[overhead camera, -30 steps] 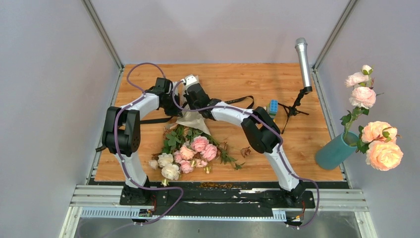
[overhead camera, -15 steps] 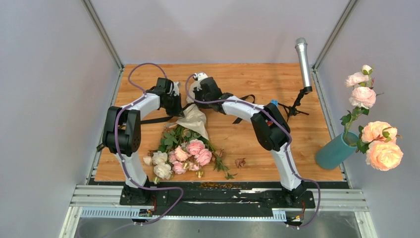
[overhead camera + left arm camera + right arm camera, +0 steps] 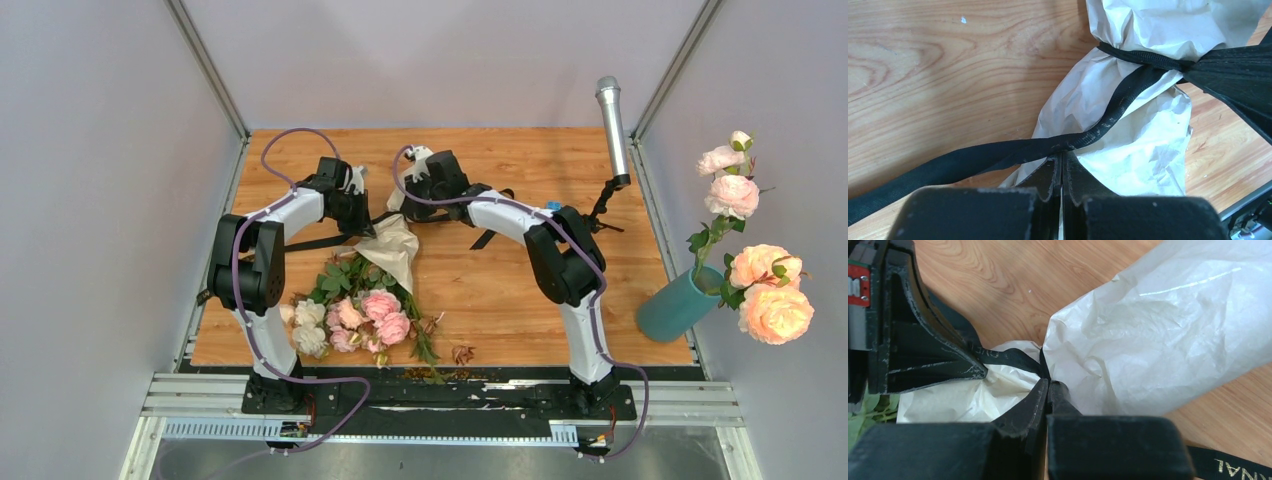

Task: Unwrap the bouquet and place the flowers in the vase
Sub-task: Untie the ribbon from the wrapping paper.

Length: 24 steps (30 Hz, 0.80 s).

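Note:
The bouquet [image 3: 385, 250] lies on the wooden table [image 3: 600, 290], its pink and cream flowers [image 3: 350, 315] pointing to the near edge. Tan paper [image 3: 1148, 140] is cinched by a black ribbon [image 3: 998, 155]. My left gripper [image 3: 1062, 152] [image 3: 368, 215] is shut on one ribbon strand beside the paper. My right gripper [image 3: 1048, 382] [image 3: 400, 198] is shut on the ribbon [image 3: 1008, 357] at the tied neck, tips pressed between the paper folds [image 3: 1148, 330]. The teal vase [image 3: 672, 305] stands at the far right edge, well away from both grippers.
Large peach roses [image 3: 775, 305] fill the vase. A silver microphone [image 3: 611, 125] on a black stand rises at the back right. Ribbon tails trail left [image 3: 310, 242] and right [image 3: 490, 238]. Dried petals [image 3: 462, 353] lie near the front edge. Grey walls enclose the table.
My right gripper has pulled to the right with the ribbon. The bouquet has swung, its flower heads sliding left and nearer the front edge. The left gripper has barely moved.

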Available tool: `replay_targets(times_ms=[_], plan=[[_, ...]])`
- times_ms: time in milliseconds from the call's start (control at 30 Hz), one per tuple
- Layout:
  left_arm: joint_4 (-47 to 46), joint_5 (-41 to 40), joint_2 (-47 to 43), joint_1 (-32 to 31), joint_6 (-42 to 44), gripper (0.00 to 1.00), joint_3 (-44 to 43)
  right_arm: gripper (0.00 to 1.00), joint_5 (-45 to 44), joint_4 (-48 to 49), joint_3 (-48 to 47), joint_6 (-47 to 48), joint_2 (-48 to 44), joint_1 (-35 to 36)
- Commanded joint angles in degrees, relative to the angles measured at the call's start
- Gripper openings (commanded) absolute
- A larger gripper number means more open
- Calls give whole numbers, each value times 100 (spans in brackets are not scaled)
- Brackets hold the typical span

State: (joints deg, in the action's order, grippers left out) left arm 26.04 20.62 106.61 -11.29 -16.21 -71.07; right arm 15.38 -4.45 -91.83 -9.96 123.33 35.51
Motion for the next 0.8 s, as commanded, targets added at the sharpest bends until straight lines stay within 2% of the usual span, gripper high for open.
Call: replay_targets(times_ms=[0, 333, 600, 767], plan=[[533, -712, 133, 136, 142, 0, -22, 1, 228, 392, 16, 191, -713, -375], [528, -610, 137, 136, 135, 0, -21, 10, 435, 324, 119, 625, -949, -395], [497, -486, 141, 136, 131, 0, -12, 28, 637, -12, -323, 1116, -536, -236], [489, -461, 158, 135, 127, 0, -16, 29, 364, -481, -823, 1287, -122, -66]])
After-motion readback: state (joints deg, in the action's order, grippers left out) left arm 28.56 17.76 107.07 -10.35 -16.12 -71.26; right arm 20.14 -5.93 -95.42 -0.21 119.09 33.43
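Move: Just right of the ribbon's knot at the paper's waist, the right hand still holds a stretch of black ribbon, with the knot about 3 cm to its left and 3 cm below. From that hand the upper paper lies some 6 cm ahead, 2 cm left; the lower paper about 8 cm back, 4 cm left; and the flowers roughly 20 cm back, 9 cm left. For the left hand, the knot is about 5 cm ahead and 6 cm to the right, at nearly its own height. Letting go of the ribbon at the knot, the right fingers open about a quarter of their range while the hand climbs some 6 cm, first swinging 3 cm right and slightly forward, then coming back left over the knot with the fingertips tilting up about 10 degrees. The left hand stays shut on its ribbon tail, shifting about 1.5 cm left and a little down before holding still. ##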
